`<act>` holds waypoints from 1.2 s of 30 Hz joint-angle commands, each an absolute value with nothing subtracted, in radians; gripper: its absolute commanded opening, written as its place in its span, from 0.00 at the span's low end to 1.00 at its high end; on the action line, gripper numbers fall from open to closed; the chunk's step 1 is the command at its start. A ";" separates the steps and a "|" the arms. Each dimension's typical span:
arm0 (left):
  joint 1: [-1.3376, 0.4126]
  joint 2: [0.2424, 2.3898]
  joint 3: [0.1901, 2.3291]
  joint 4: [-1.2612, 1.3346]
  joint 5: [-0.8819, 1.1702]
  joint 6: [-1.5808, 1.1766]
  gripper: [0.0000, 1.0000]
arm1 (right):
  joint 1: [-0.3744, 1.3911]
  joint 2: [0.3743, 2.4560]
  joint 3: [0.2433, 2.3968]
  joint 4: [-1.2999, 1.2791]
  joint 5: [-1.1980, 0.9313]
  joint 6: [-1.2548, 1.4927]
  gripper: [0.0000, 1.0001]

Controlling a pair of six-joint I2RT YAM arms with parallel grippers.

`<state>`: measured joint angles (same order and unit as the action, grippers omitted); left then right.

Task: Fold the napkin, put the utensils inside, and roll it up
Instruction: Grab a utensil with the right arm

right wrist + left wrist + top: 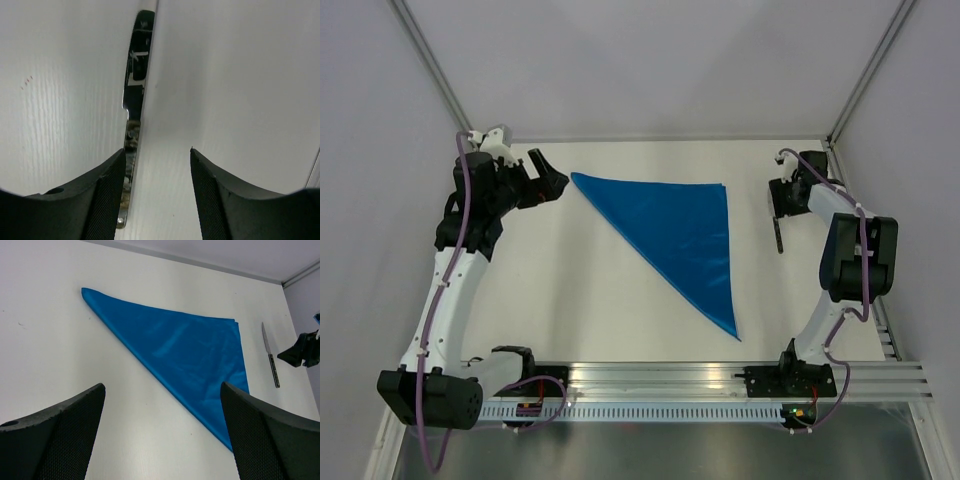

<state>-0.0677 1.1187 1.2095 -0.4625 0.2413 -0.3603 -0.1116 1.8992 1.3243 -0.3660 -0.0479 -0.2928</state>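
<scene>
The blue napkin point(680, 230) lies flat on the white table, folded into a triangle, with its long edge running from far left to near right. It also shows in the left wrist view, napkin point(185, 350). The utensil, a slim knife point(779, 237) with a dark handle, lies on the table right of the napkin. My right gripper point(783, 200) hangs over the knife's far end. In the right wrist view the knife point(135, 100) runs close along the left finger point(100, 195), and the right gripper point(157, 150) is open. My left gripper point(548, 175) is wide open, left of the napkin's far corner.
White walls and metal frame posts point(865, 75) close in the table at the back and sides. An aluminium rail point(670, 380) with the arm bases runs along the near edge. The right arm's dark fingers point(302, 351) show beside the knife point(270, 356) in the left wrist view.
</scene>
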 commanded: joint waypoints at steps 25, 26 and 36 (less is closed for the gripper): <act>-0.069 1.086 1.124 -0.350 0.295 -0.420 1.00 | -0.135 1.933 1.203 -0.425 -0.129 -0.285 0.16; -0.069 1.089 1.124 -0.350 0.295 -0.420 1.00 | -0.133 1.924 1.194 -0.426 -0.130 -0.290 0.10; -0.069 1.104 1.137 -0.350 0.291 -0.425 1.00 | -0.132 1.746 1.279 -0.555 -0.218 -0.273 0.00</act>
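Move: The knife handle lies under the right hand: about 5 cm back, a centimetre to its left and 4 cm below. The knife's blade runs on forward from there, its middle some 4 cm ahead of the hand, 1 cm left and 4 cm below. The folded napkin's middle is about 27 cm left, 3 cm back and 5 cm below. From the idle left hand, the handle is roughly 51 cm right, 17 cm ahead and 30 cm below. Bring the open right gripper back about 5 cm along the knife, from over the blade to the handle, then sink it to some 4 cm below its starting height, tipping the fingers about 10 degrees steeper. Pinch the handle between the fingertips until the gripper is nearly shut, then start up and back, a centimetre or so each way. ##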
